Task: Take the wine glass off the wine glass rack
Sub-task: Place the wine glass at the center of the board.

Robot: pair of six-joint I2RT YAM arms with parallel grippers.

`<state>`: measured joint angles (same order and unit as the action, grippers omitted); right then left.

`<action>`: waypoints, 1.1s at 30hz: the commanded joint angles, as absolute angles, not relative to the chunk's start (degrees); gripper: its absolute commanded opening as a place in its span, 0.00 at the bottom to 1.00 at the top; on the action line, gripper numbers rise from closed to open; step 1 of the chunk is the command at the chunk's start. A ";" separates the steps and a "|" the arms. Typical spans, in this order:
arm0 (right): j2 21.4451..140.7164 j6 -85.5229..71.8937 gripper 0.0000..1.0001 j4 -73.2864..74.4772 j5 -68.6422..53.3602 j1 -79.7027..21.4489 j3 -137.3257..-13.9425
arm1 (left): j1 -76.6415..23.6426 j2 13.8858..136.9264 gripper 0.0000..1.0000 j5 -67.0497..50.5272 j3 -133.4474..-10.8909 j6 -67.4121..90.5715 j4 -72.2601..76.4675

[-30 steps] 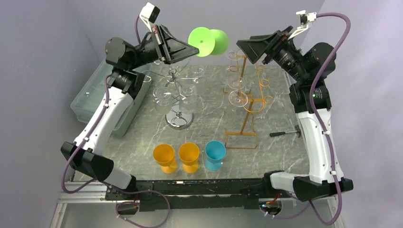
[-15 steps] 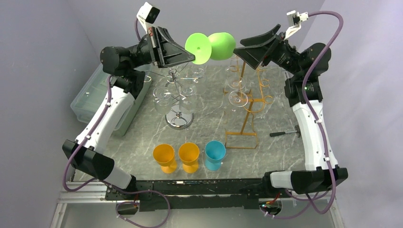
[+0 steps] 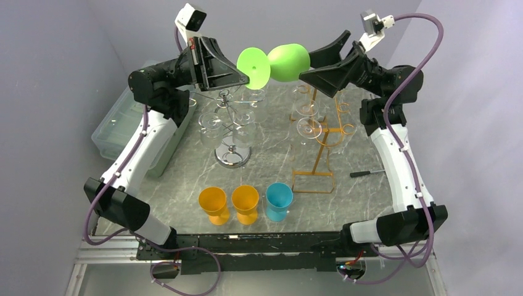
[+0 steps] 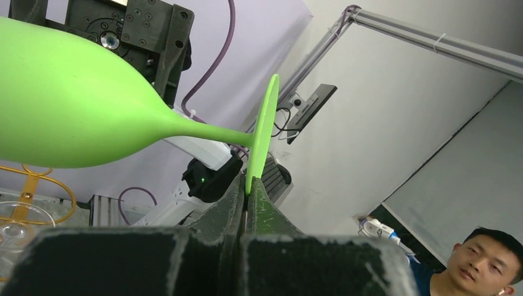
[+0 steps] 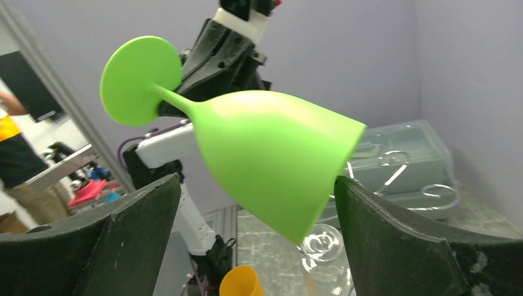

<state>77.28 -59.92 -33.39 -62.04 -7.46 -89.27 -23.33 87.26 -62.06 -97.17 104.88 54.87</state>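
A bright green wine glass [image 3: 287, 61] hangs on its side high above the table's far end, foot to the left and bowl to the right. My left gripper [image 3: 248, 76] is shut on the rim of its round foot [image 4: 264, 132], pinched edge-on between the fingers. My right gripper [image 3: 306, 66] stands open, one finger on each side of the bowl [image 5: 271, 148], with a gap showing on only one side. Below stand a silver wire rack [image 3: 231, 123] and an orange wire rack [image 3: 321, 132], each with clear glasses hanging on it.
Two orange cups [image 3: 214, 203] [image 3: 245, 202] and a blue cup [image 3: 278, 200] line the near edge. A clear plastic bin [image 3: 117, 123] sits at the left, and a small dark tool [image 3: 370, 173] lies at the right near the orange rack's foot.
My right gripper has swung left until its open fingers straddle the bowl. The left arm has carried the glass slightly left and up, still gripping the foot.
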 commanded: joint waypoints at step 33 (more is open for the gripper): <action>79.31 -87.30 0.11 -71.96 -64.03 -13.24 -93.02 | -25.84 86.92 0.02 -62.96 -99.27 116.14 72.76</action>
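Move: The green wine glass is held by the rim of its foot in the left fingers; its bowl lies about 9 cm ahead of, 7 cm right of and 3 cm below the left hand. From the open right hand the bowl is some 5 cm to the left, 1 cm ahead and 1 cm higher. The orange wine glass rack stands well below the right hand, roughly 10 cm right and 3 cm ahead, about 35 cm down; the silver rack is about 8 cm left, 11 cm ahead and 40 cm below the left hand. The green glass's bowl is taken by the right hand, which first slips back and a little left, then goes on back and up, about 8 cm back in all, turning some 15 degrees counter-clockwise as its wide-open fingers close to pinch the bowl wall by the rim, one finger inside the mouth. The left hand keeps its pinch on the foot and draws back about 5 cm, turning slightly clockwise. ##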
